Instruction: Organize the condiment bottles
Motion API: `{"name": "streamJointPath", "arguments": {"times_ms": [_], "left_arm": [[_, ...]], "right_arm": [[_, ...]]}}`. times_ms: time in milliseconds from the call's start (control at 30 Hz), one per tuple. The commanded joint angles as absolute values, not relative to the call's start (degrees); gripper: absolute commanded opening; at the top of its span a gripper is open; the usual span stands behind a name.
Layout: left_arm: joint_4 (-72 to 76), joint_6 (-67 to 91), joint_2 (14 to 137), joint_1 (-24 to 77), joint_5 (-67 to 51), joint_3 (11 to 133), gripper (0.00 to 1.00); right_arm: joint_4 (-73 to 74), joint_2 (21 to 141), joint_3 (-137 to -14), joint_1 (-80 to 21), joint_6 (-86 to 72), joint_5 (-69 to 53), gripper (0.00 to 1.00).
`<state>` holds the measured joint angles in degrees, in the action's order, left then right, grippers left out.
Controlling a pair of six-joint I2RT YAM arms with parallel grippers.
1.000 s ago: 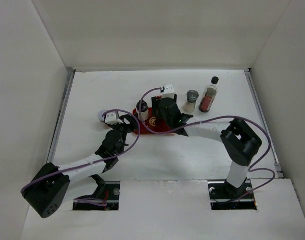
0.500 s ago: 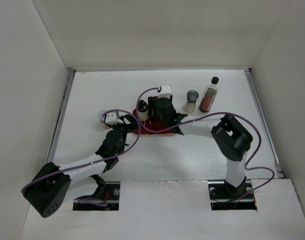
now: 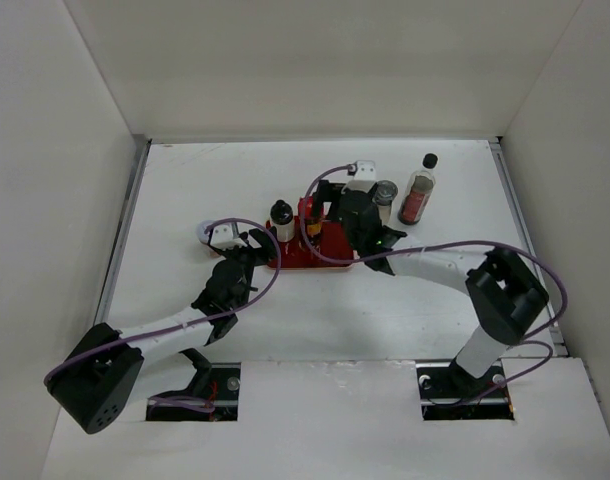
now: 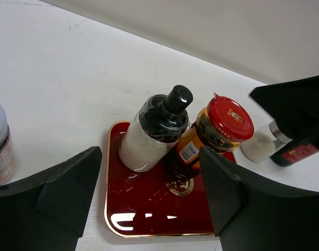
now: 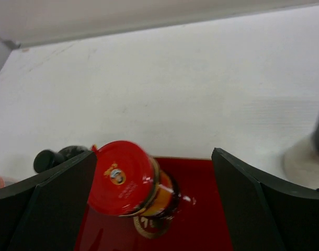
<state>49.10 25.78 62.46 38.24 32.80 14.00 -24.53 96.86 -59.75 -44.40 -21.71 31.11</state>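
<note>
A red tray (image 3: 330, 255) holds the black-capped white bottle (image 3: 282, 220) (image 4: 149, 138) and the red-lidded jar (image 5: 125, 175) (image 4: 222, 123), side by side and upright. My right gripper (image 5: 154, 154) (image 3: 315, 218) hangs open above the jar, which sits close to its left finger with a wide gap on the other side. My left gripper (image 4: 150, 172) (image 3: 263, 250) is open at the tray's left edge, holding nothing. The pink-lidded jar (image 3: 203, 232) stands left of the tray. To the tray's right are the grey-lidded jar (image 3: 386, 193) and the tall black-capped bottle (image 3: 418, 192).
White walls close in the table on three sides, with a metal rail (image 3: 125, 230) along the left edge. The right arm's forearm (image 3: 435, 265) stretches across the table to the right of the tray.
My right gripper has opened wide off the red-lidded jar and risen a little, leaving the jar standing on the tray. The left gripper has opened a little and stayed put.
</note>
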Motion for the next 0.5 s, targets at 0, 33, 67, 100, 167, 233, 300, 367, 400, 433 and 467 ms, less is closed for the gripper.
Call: {"name": "streamJointPath", "arguments": {"times_ms": [0,33,67,100,167,233,300,367,400,433,467], "left_arm": [[51.7,26.5,62.0,38.0,32.3,14.5,0.74],[51.7,26.5,61.6,38.2,32.3,14.4,0.74],[51.9,26.5,61.4,38.2,32.3,14.2,0.74],[52.1,26.5,61.6,38.0,32.4,14.2,0.74],[52.1,26.7,62.4,37.7,32.3,14.2,0.74],[51.7,26.8,62.2,37.9,32.3,14.5,0.74],[51.7,26.8,61.4,38.2,32.3,14.3,0.74],[51.9,26.8,61.6,37.8,32.3,14.2,0.74],[51.9,27.0,62.0,37.7,32.3,14.2,0.74],[51.9,27.0,62.3,37.7,32.3,14.3,0.74],[51.7,27.1,62.4,37.8,32.3,14.5,0.74]], "right_arm": [[-25.6,92.7,-57.1,-40.5,-22.2,35.0,0.98],[-25.0,92.3,-56.9,-38.9,-22.0,36.3,0.98],[-23.7,91.6,-56.8,-37.4,-21.9,37.5,0.98],[-22.1,91.2,-57.2,-36.1,-21.6,38.3,0.99],[-18.2,91.0,-58.9,-33.5,-20.2,39.4,0.99],[-15.5,91.2,-60.5,-31.6,-18.9,39.0,1.0],[-14.0,91.6,-61.5,-30.4,-17.6,39.4,1.0],[-13.0,91.9,-62.0,-29.4,-17.0,39.1,1.0],[-12.5,92.3,-62.3,-29.0,-17.0,38.9,1.0],[-12.0,92.5,-62.7,-28.7,-17.1,38.4,1.0],[-11.8,93.0,-62.9,-28.6,-17.2,38.0,1.0]]}}
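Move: The black-lidded jar that the right hand goes for next stands about 15 cm to its right and 6 cm ahead, its middle some 7 cm lower. The clear red-label bottle is 8 cm farther right of that jar, level with it; on the tray, the red-lidded jar is about 4 cm left of the hand and 1 cm ahead, and the black-capped bottle 11 cm left and 2 cm ahead, both some 7 cm lower. From the left hand the black-lidded jar lies roughly 31 cm right, 15 cm ahead and 5 cm below. The right hand, empty and wide open, swings fast to the right by some 15 cm and about 4 cm forward, leaving the red-lidded jar and the tray for the black-lidded jar, its height hardly changing. On the way the wrist turns about 20 degrees clockwise and its left side dips slightly, and the hand eases almost to a stop with the jar's lid lined up between the spread fingers, not yet closing on it. ##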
